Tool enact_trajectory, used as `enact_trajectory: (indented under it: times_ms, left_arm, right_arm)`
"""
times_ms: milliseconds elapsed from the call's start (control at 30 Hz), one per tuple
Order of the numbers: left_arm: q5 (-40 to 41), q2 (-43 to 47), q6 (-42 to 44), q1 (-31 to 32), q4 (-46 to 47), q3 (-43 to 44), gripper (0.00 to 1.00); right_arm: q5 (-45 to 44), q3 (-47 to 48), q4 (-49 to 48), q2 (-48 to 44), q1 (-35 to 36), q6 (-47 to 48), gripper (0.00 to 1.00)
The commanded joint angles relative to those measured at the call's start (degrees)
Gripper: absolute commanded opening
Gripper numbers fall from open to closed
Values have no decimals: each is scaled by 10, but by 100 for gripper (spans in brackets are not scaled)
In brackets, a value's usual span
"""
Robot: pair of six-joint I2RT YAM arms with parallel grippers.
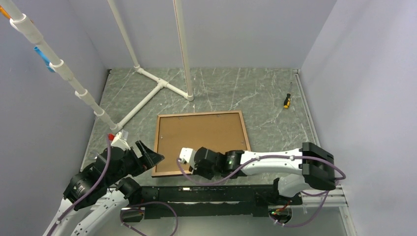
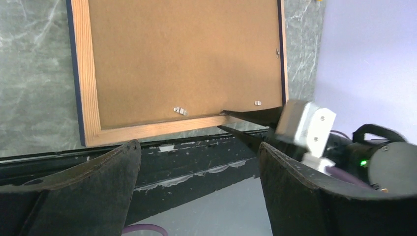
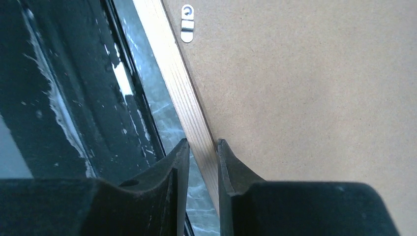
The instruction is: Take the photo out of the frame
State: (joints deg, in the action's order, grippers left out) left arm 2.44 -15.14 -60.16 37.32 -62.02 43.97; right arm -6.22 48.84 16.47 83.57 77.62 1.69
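The frame (image 1: 200, 114) lies face down on the marble table, its wooden back rail and thin navy edge (image 2: 74, 73) showing. A brown backing board (image 1: 199, 137) fills it, its small metal clips (image 3: 187, 29) turned off the rails. The photo is hidden under the board. My right gripper (image 1: 183, 158) is at the frame's near rail (image 3: 172, 78), fingers almost together with the rail between the tips (image 3: 202, 142); one fingertip rests by the board (image 3: 295, 98). My left gripper (image 1: 150, 156) is open and empty, just left of the frame's near-left corner (image 2: 196, 147).
A white pipe structure (image 1: 152, 88) stands at the back left, its feet on the table. A screwdriver (image 1: 286, 101) with a yellow-black handle lies at the back right. A black rail (image 1: 206, 194) runs along the near edge. Walls close in on both sides.
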Motion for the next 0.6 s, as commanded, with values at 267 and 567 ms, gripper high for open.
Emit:
enact_trajectory:
  times_ms: [267,567]
  left_arm:
    - [-68,-45,-214,-1,55,-46,90]
    - [-67,25,-385,-1,105,-164,91]
  right_arm:
    - [33,87,-11,-38,-62,-122,0]
    - [51,106,-16,-32,-76,-144,0]
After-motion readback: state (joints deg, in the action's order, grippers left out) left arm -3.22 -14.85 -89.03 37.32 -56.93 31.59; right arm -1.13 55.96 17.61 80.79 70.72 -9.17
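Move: The open left gripper hangs above the frame's near left corner, which lies about 3 cm to its left, 1 cm back and some 14 cm below. Also from the left gripper, the near clip is roughly 6 cm right and 1 cm ahead, 14 cm down, and the right gripper is about 14 cm right, 1 cm back and 13 cm down. From the right gripper, already pinching the part-raised near rail, that corner is some 17 cm left, level fore and aft, 1 cm lower. Keep the right fingers shut on the near rail and raise it about 6 cm, drawing it a few centimetres forward and left while turning it some 10 degrees clockwise. Meanwhile, bring the open left gripper down and to the right towards the left part of that rising rail, rolling it about 30 degrees so its left side drops and tipping its fingers slightly downward. ##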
